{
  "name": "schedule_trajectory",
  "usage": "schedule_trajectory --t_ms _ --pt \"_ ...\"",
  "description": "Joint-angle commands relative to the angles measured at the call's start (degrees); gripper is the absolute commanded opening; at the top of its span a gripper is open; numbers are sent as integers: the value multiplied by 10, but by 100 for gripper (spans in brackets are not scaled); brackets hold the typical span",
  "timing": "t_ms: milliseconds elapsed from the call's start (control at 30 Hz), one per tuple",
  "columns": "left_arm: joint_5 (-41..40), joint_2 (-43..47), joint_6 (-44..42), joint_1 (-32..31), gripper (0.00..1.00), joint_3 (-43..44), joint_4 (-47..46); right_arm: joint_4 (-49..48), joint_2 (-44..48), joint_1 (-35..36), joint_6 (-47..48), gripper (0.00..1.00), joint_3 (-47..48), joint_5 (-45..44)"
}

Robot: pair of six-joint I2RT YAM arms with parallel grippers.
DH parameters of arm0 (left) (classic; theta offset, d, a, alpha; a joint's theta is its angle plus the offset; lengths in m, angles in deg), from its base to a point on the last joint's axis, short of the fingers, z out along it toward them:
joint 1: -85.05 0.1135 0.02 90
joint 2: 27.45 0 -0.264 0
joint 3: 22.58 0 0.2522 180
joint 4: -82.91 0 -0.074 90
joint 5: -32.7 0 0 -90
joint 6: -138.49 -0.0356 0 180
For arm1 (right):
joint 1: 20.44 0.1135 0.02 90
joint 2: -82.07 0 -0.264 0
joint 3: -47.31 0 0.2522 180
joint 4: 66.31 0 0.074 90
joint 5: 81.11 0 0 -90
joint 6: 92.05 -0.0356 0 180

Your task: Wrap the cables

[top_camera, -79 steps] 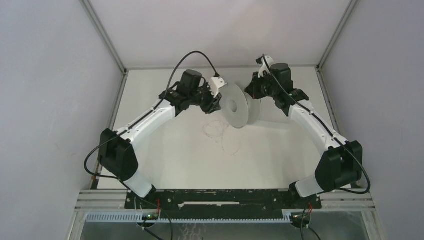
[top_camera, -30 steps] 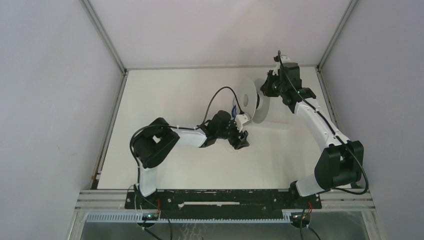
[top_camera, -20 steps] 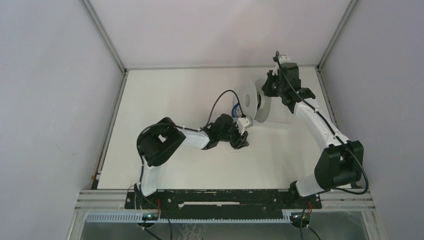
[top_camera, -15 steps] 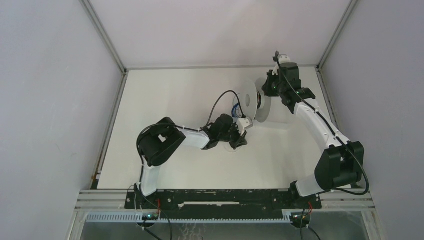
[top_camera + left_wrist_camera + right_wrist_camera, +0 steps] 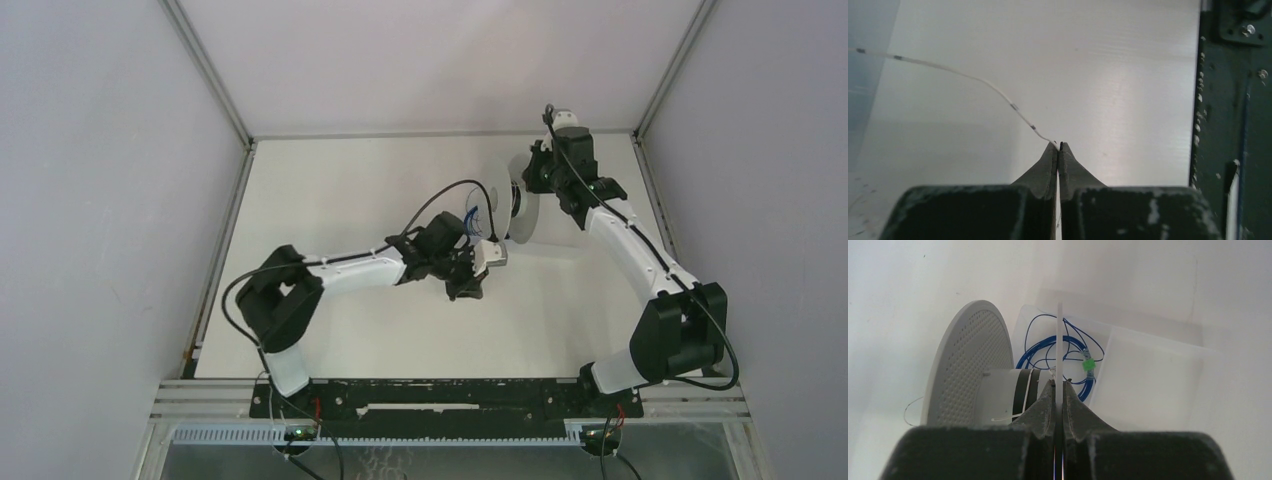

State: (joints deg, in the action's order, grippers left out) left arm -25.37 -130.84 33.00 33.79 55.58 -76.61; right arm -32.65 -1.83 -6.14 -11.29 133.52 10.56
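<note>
The cable (image 5: 973,79) is a very thin pale strand with small dark marks. In the left wrist view it runs from the upper left down into the tips of my left gripper (image 5: 1058,145), which is shut on it. In the top view my left gripper (image 5: 466,290) hangs low over the table middle, just in front of the white spool (image 5: 510,205). My right gripper (image 5: 1058,385) is shut on the spool's thin near flange, seen edge-on. The perforated far flange (image 5: 970,360) and the hub with a black band (image 5: 1023,390) lie behind it. A short strand end lies across the hub.
A coil of blue cable (image 5: 1068,355) with a green tie lies on a translucent white sheet (image 5: 1148,375) under the spool. White walls close in the table on three sides. A dark screwed rail (image 5: 1233,100) fills the right edge of the left wrist view.
My left gripper has closed on the thin strand and moved down and away from the spool, its elbow swinging left. The right arm has turned the spool slightly more edge-on.
</note>
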Motion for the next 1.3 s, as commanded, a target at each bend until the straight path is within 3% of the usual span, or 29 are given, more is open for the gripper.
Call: schedule_trajectory --t_ms 0,100,233,667,1267 --pt "43 85 -142 -3 0 109 245 -64 24 19 11 0 -4 -32" --pt "39 93 -170 -2 0 199 357 -70 19 33 19 0 -9 -45" --pt "19 92 -162 6 0 306 414 -76 17 54 31 0 -14 -56" --pt "40 26 -88 135 0 545 492 -84 41 129 89 0 -37 -8" --pt "4 -13 -153 256 0 554 524 -60 59 164 168 0 -37 185"
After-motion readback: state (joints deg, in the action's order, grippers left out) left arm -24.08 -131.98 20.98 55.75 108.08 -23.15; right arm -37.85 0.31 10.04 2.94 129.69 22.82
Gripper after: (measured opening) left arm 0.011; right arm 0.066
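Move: The left hand, shut on the white cable, is low on the near side of the spool: the spool's middle lies about 21 cm ahead, 7 cm to its right and 7 cm higher. The blue cable coil in the tray lies about 24 cm ahead, 4 cm right and 6 cm below. The right hand pinches the spool's right flange, with the spool's middle about 8 cm below, 4 cm left and 2 cm ahead; the coil is 21 cm below, 4 cm ahead, 3 cm left. Still pinching the white cable, the left hand first rises steeply by over 20 cm, then swings forward and left, some 13 cm forward and 11 cm left in all, sinking a little at the end as it carries the cable up towards the spool and to a place above its left side. Meanwhile the right hand keeps its pinch on the flange and carries the spool some 13 cm left and half as far back at about the same height, turning it counter-clockwise by roughly 35 degrees to meet the cable. ##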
